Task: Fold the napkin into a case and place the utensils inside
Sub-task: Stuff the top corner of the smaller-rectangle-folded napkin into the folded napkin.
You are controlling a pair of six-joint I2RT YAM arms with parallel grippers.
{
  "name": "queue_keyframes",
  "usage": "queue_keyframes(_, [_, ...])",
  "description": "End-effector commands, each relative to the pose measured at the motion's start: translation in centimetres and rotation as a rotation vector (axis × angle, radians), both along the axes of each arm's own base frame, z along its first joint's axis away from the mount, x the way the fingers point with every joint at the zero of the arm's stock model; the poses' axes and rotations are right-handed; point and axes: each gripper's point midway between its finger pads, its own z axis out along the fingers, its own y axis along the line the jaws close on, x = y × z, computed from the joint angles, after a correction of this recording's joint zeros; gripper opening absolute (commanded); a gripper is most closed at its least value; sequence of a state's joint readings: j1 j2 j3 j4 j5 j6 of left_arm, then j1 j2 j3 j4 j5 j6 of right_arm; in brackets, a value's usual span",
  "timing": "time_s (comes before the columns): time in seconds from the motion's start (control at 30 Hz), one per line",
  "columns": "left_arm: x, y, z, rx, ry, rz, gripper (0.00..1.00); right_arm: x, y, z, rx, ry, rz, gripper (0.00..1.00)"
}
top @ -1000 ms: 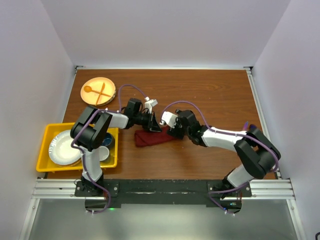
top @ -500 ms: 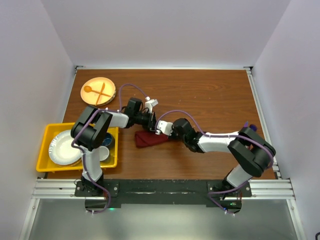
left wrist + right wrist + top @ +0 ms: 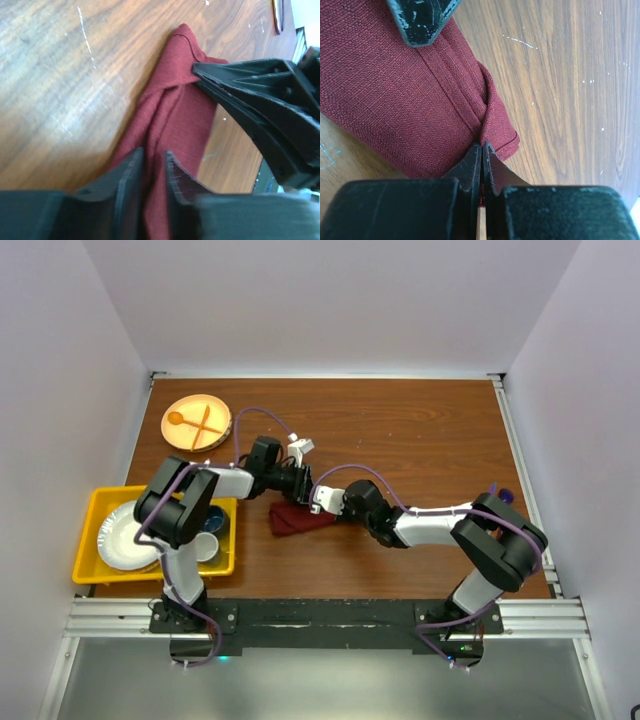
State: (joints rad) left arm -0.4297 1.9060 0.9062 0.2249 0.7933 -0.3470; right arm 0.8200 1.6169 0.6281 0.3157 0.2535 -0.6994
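Note:
The maroon napkin (image 3: pixel 296 519) lies bunched and partly folded on the wooden table (image 3: pixel 420 430), between the two arms. My left gripper (image 3: pixel 304 483) is at its far edge; in the left wrist view its jaws (image 3: pixel 155 165) stand slightly open, with a ridge of the napkin (image 3: pixel 175 110) running through the gap. My right gripper (image 3: pixel 319 503) is shut on the napkin, its fingertips (image 3: pixel 481 148) pinching a raised fold at the hemmed corner (image 3: pixel 492 107). The utensils are mostly hidden; a purple tip (image 3: pixel 498 495) shows by the right arm's elbow.
A yellow bin (image 3: pixel 84 540) at the left front holds a white plate (image 3: pixel 128 537) and cups. A round orange plate (image 3: pixel 197 422) with an orange spoon and fork sits at the back left. White walls enclose the table on three sides.
My right gripper lowered onto the napkin's edge and shut on a fold. My left gripper's jaws, shut before, have parted slightly over the cloth.

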Motion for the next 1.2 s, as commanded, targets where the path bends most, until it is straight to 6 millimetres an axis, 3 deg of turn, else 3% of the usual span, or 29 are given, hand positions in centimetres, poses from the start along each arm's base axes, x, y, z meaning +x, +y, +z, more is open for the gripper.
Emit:
queue_keyframes(0.0, [0.8, 0.6, 4.0, -0.033, -0.121, 0.010, 0.41, -1.0, -1.1, -1.7, -0.048, 0.040, -0.005, 0.00])
queue_keyframes(0.03, [1.1, 0.8, 5.2, -0.042, -0.153, 0.019, 0.43, -1.0, -1.1, -1.7, -0.049, 0.041, -0.007, 0.00])
queue_keyframes(0.13, [1.6, 1.2, 6.3, -0.032, -0.208, 0.011, 0.50, -1.0, -1.1, -1.6, -0.046, 0.037, -0.007, 0.00])
queue_keyframes(0.27, [1.9, 1.8, 5.0, 0.044, -0.238, -0.007, 0.57, -1.1, -1.1, -1.6, -0.040, 0.034, -0.004, 0.00])
queue_keyframes(0.3, [2.0, 1.8, 4.5, 0.063, -0.252, -0.027, 0.63, -1.1, -1.1, -1.5, -0.039, 0.031, -0.005, 0.00])
queue_keyframes(0.43, [2.7, 0.4, 3.3, 0.126, -0.305, -0.098, 0.66, -1.0, -0.9, -1.3, -0.027, 0.022, -0.003, 0.00])
queue_keyframes(0.57, [3.0, -0.8, 2.8, 0.158, -0.355, -0.138, 0.67, -0.9, -1.0, -1.2, -0.026, 0.014, -0.006, 0.00])
queue_keyframes(0.83, [3.8, -1.3, 0.7, 0.239, -0.411, -0.187, 0.68, -1.3, -1.3, -1.1, -0.022, 0.008, 0.001, 0.00])
queue_keyframes(1.17, [0.6, -2.9, 0.1, 0.217, -0.394, -0.305, 0.60, -1.2, -1.3, -0.7, -0.009, 0.003, -0.011, 0.00])
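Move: The left hand is right at the far edge of the folded napkin, its fingers already part-open. The napkin's turned-in corner lies about 6 cm to its right, level fore and aft and roughly 1 cm lower; the napkin's middle is some 3 cm back and 3 cm right. The right hand already pinches the napkin's right end, with that corner about 2 cm ahead and 2 cm left. The blue cup stands about 23 cm left of the left hand and 5 cm back. The left hand comes up off the napkin's far edge by about 5 cm, its fingers going on opening to roughly two-thirds, then sinks back to its starting height while shifting right towards the turned-in corner, ending some 2 cm right and 1.5 cm forward of its start. On the way it turns about 30 degrees, mostly a roll about its own fingers, which also tip steeper, and finishes low with the open fingers to either side of the far edge, while the right hand stays put and keeps the right end pinched shut. ##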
